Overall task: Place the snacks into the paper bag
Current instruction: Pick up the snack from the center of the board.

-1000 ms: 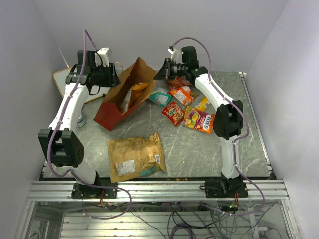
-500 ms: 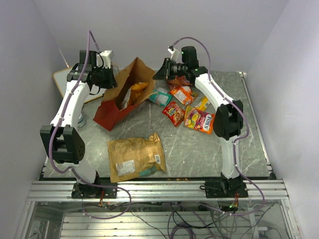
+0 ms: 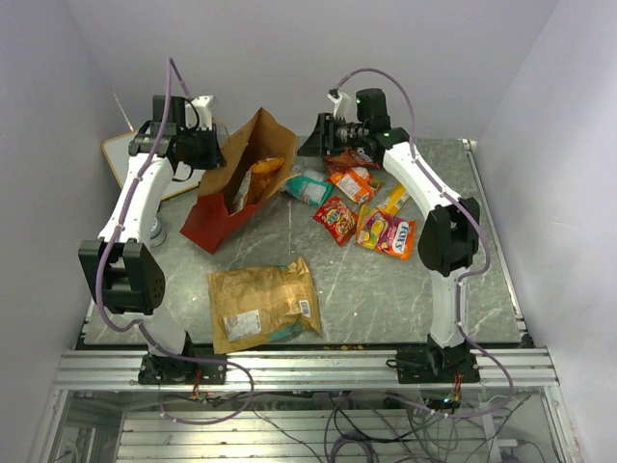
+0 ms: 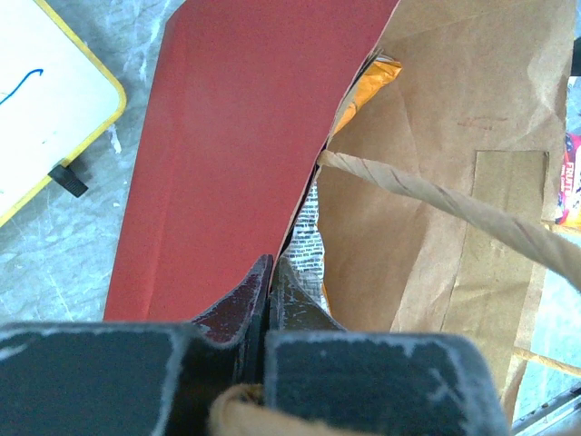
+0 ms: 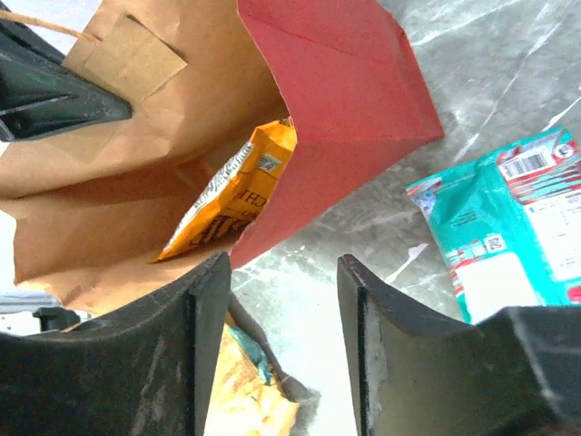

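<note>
The paper bag [image 3: 220,217], red outside and brown inside, leans with its mouth up and back. My left gripper [image 3: 214,149] is shut on its rim: in the left wrist view the gripper [image 4: 272,263] pinches the red wall [image 4: 236,136]. An orange packet [image 3: 265,174] and a silvery one [image 4: 309,236] lie inside. My right gripper [image 3: 313,145] hangs open by the mouth, beside the bag's brown right rim. A crinkled yellow and teal packet [image 5: 250,400] shows low beside its left finger. Loose snacks lie right of the bag: teal [image 3: 308,188], orange [image 3: 353,183], red [image 3: 335,220].
A large tan-gold packet [image 3: 262,304] lies near the front edge. A yellow-red packet [image 3: 386,234] sits by the right arm. The white board [image 3: 130,154] lies at the back left, with a small tin [image 3: 154,231] beside the left arm. Walls close in on three sides.
My left gripper has shut on the bag's rim. My right gripper, shut a second ago, has opened near the bag's mouth.
</note>
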You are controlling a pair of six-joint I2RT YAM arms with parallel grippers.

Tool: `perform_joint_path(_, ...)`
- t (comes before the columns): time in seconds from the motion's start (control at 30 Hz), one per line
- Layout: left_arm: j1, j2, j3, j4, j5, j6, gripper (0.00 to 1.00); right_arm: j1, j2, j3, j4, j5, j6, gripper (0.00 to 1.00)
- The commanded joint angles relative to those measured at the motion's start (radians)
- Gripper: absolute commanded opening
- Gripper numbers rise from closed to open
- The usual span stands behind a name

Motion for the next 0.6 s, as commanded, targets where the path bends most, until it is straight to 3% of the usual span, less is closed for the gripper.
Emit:
perform_joint_path(0.0,0.023,0.019,0.042,-0.008,0.011,-0.005,0.07,-0.023,-0.075,-0.005,-0.062,0.023,-0.117,0.53)
perform_joint_path(0.2,0.032,0.02,0.047,-0.007,0.078,0.009,0.07,-0.051,-0.13,-0.041,-0.181,0.092,-0.324,0.72)
perform_joint_path(0.43,0.031,0.022,0.066,-0.017,0.114,0.02,0.07,-0.067,-0.345,-0.315,-0.169,0.039,-0.587,0.75)
perform_joint_path(0.57,0.033,0.035,0.07,-0.029,0.113,0.032,0.07,-0.009,-0.458,-0.474,-0.208,-0.011,-0.767,0.76)
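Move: The right hand, empty and half open beyond the paper bag's mouth, has the red snack bag in the middle of the table about 13 cm back, 10 cm to its right and some 22 cm below. Near it, also down on the table, the teal bag is 4 cm back and 3 cm right of the hand, the orange bag 3 cm back and 14 cm right, and the fruit pack 15 cm back and 22 cm right. From the left hand the red snack bag is roughly 9 cm back, 29 cm right. The left fingers keep the paper bag's rim pinched, holding nearly still, while the right hand leaves the bag's mouth without touching any snack. It swings about 8 cm right, then increasingly back, some 6 cm in all, towards the red snack bag, staying high. Its fingers spread from half to about three-quarters open as the wrist rolls and tips them further down, about 25 degrees altogether. ##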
